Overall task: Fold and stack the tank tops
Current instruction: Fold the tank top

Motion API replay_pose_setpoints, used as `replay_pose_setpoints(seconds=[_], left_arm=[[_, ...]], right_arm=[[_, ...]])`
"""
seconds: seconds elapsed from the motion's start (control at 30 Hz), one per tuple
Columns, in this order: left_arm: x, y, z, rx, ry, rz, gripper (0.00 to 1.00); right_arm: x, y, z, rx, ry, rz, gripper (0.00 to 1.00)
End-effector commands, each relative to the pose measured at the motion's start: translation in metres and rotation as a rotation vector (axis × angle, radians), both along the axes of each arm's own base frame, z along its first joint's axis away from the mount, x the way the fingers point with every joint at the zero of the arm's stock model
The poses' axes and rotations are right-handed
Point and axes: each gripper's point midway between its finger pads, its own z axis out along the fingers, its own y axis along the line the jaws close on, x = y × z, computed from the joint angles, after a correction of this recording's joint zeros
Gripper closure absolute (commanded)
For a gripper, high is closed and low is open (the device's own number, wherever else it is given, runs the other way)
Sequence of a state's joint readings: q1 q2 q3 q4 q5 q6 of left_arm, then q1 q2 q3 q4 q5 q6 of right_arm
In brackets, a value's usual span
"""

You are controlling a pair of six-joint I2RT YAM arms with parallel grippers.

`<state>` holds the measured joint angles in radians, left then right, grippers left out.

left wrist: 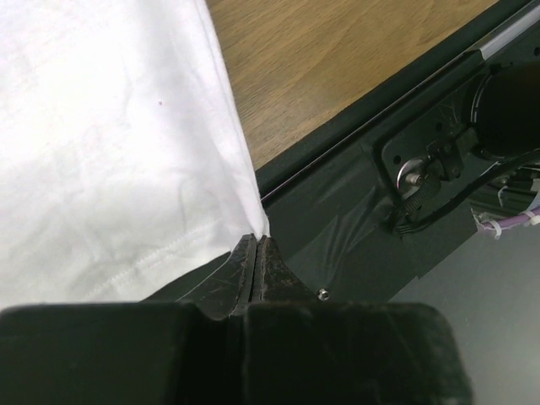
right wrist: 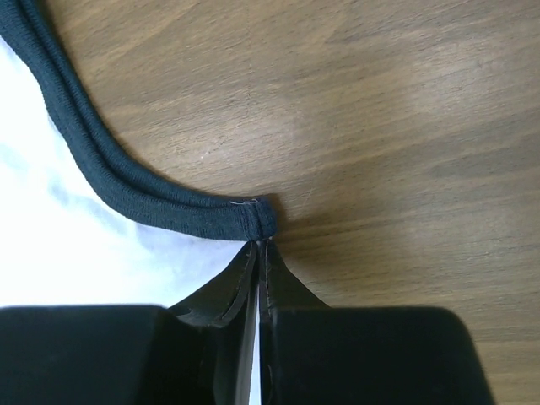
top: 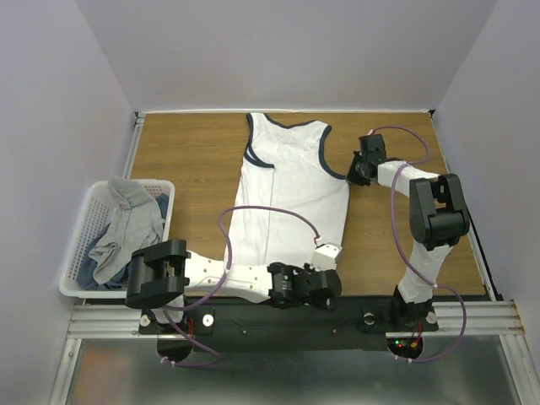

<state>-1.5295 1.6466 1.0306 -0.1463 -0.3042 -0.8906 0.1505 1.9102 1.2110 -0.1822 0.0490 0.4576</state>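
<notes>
A white tank top (top: 291, 198) with navy-edged neck and armholes lies flat on the wooden table, neck toward the far side. In the left wrist view my left gripper (left wrist: 257, 240) is shut on the hem's right corner of this tank top (left wrist: 110, 143), at the table's near edge. My right gripper (top: 354, 173) is at the garment's right side. Its jaws (right wrist: 260, 245) are closed on the white cloth just under the bottom end of the navy armhole edge (right wrist: 126, 194). Grey and blue cloths (top: 126, 224) lie crumpled in the basket at the left.
A white plastic lattice basket (top: 84, 221) stands at the table's left edge. The black base rail (left wrist: 354, 219) with the arm mounts runs along the near edge, right beside the left gripper. Bare wood (top: 405, 228) lies to the right of the top.
</notes>
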Motion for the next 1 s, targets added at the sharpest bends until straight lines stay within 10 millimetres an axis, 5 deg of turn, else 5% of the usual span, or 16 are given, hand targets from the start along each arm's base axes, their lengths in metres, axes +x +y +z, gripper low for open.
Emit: replay_pose_setpoints(seconds=[0.0,0.37,0.8,0.97], left_arm=[[0.006,0.008,0.015,-0.07,0.004,0.053,1.0],[0.011,0.054,-0.011,-0.066,0.045,0.176,1.0],[0.018,0.095,-0.018,-0.094,0.077,0.324,1.0],[0.021,0.117,-0.02,-0.086,0.088,0.394,1.0]], right_arm=[[0.025,0.011,0.05,0.01,-0.14,-0.004,0.92],[0.033,0.06,0.07,0.0,-0.181,0.039,0.93],[0.046,0.124,0.097,0.015,-0.251,0.086,0.93],[0.052,0.156,0.086,0.015,-0.24,0.121,0.94]])
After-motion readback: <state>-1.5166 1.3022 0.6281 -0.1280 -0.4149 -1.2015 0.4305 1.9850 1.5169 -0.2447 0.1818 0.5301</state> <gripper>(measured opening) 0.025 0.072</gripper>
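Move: The right fingers already pinch the tank top's right underarm corner; the left fold's underarm corner lies about 22 cm to their left, 3 cm farther out and 1 cm below. The right shoulder strap is some 16 cm ahead and 7 cm left of that hand. The left fingers already hold the right hem corner; the lower end of the left fold's edge lies roughly 18 cm to their left, 1 cm ahead and 6 cm below. Keep both grippers shut on the tank top and carry its right side left over the body, towards the already folded left side. Sweep the right hand about 13 cm left while lifting it some 7 cm and slightly forward, fingers tipping a little upward; bring the left hand along near the table's front edge, about 10 cm left and slightly down, turning counter-clockwise. ##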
